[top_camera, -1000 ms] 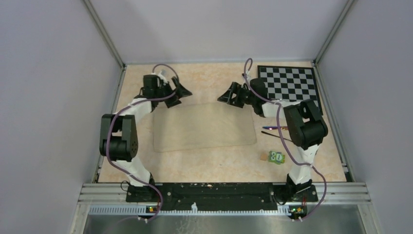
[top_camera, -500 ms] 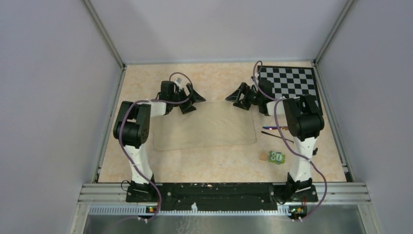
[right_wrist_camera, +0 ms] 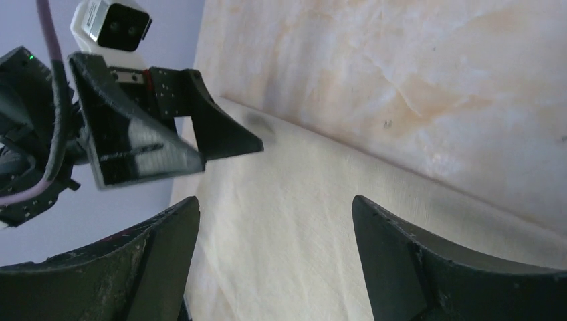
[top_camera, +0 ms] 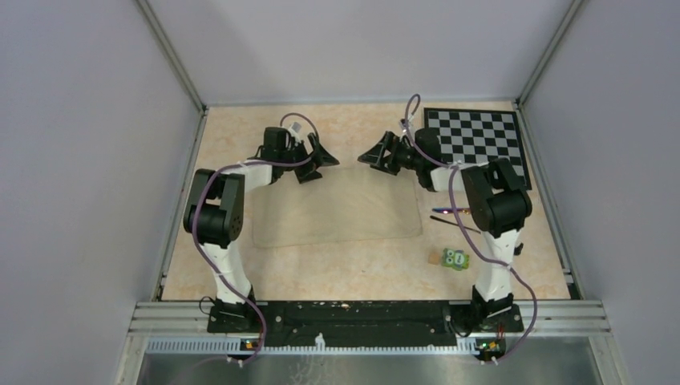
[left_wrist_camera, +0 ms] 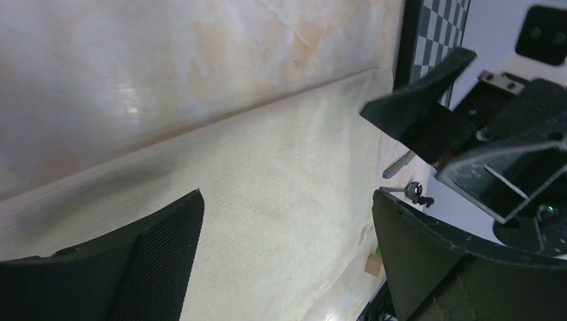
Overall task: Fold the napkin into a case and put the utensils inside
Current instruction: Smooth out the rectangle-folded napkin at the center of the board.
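The beige napkin [top_camera: 337,207] lies flat as a wide rectangle in the middle of the table; no case is in view. My left gripper [top_camera: 318,164] hovers open over its back left edge. My right gripper [top_camera: 374,160] hovers open over its back right edge, and the two face each other. In the left wrist view the napkin [left_wrist_camera: 267,200] fills the gap between the open fingers of the left gripper [left_wrist_camera: 287,195]. The right wrist view likewise has bare cloth [right_wrist_camera: 281,241] between the open fingers of the right gripper [right_wrist_camera: 275,200]. The dark utensils [top_camera: 449,212] lie right of the napkin, partly under my right arm.
A black-and-white chessboard [top_camera: 477,136] lies at the back right corner. A small green block [top_camera: 457,258] sits near the right arm's base. A tiny black knob [left_wrist_camera: 416,189] rests by a utensil [left_wrist_camera: 399,164]. Grey walls enclose the table on three sides.
My left arm has swung inward, carrying its gripper right along the napkin's back edge. The right gripper shifted right, then back left. The napkin has not moved.
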### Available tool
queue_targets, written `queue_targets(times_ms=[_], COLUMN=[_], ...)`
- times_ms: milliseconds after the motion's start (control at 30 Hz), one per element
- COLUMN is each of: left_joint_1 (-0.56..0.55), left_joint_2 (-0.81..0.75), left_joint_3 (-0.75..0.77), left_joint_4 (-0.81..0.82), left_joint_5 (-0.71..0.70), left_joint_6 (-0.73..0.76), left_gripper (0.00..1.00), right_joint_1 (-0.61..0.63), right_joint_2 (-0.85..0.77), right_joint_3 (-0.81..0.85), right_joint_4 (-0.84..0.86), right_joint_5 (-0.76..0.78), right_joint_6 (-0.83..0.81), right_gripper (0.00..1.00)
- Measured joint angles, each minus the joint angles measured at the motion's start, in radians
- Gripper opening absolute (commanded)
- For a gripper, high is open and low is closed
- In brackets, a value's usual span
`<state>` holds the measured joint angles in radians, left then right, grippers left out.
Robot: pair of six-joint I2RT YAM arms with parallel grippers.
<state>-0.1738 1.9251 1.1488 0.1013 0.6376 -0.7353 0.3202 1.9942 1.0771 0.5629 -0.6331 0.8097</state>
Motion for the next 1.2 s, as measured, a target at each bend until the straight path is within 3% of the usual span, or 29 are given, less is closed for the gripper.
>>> queue_targets(times_ms=[200,433,567,833,1200], left_joint_1=[-0.032,0.019,0.046,0.065,0.068], left_joint_2=[0.049,0.077,0.048,-0.103,-0.472], left_joint_3=[0.002,0.024,0.039,0.052,-0.090], left_joint_4=[0.041,0.048,-0.035,-0.263,-0.424], left_joint_5=[-0.037,-0.045,-0.076,-0.086,-0.047], left_joint_6=[-0.026,-0.031,0.022,0.128,0.228], left_gripper=[0.99,0.99,0.99,0.99,0.99], right_joint_1=[-0.008,-0.090,-0.126,-0.126,-0.126], right_joint_2=[0.186,0.190,0.156,-0.089,-0.122], right_joint_3=[0.102,0.112,0.105,-0.062,-0.209], right_joint_4=[0.041,0.025,-0.030,-0.109,-0.191], right_joint_5=[-0.049,-0.090,-0.078,-0.042,-0.070], right_joint_6=[0.069,0.056,0.018,-0.040,-0.114], right_gripper=[0.83,0.83,0.83,0.84,0.82])
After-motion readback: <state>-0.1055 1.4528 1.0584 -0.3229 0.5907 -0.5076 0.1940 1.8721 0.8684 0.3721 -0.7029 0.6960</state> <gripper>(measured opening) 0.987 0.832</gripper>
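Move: The folded napkin lies flat under both open hands, which hover over its far part. Its middle is about 6 cm back, 3 cm right and 6 cm below the left hand. From the right hand it is some 6 cm back, 8 cm left and 8 cm below; the chessboard's middle is about 26 cm right and 10 cm ahead of this hand, the purple utensil roughly 21 cm right and 8 cm back. Both open hands dip onto the napkin's far part and stroke outwards, the left about 5 cm leftward, the right about 6 cm rightward, each easing forward first. The left then lifts off up and back, roughly 10 cm each way; the right rises briefly, draws back some 9 cm and sinks low over the napkin's right end, fingers tipping down about 10 degrees. ##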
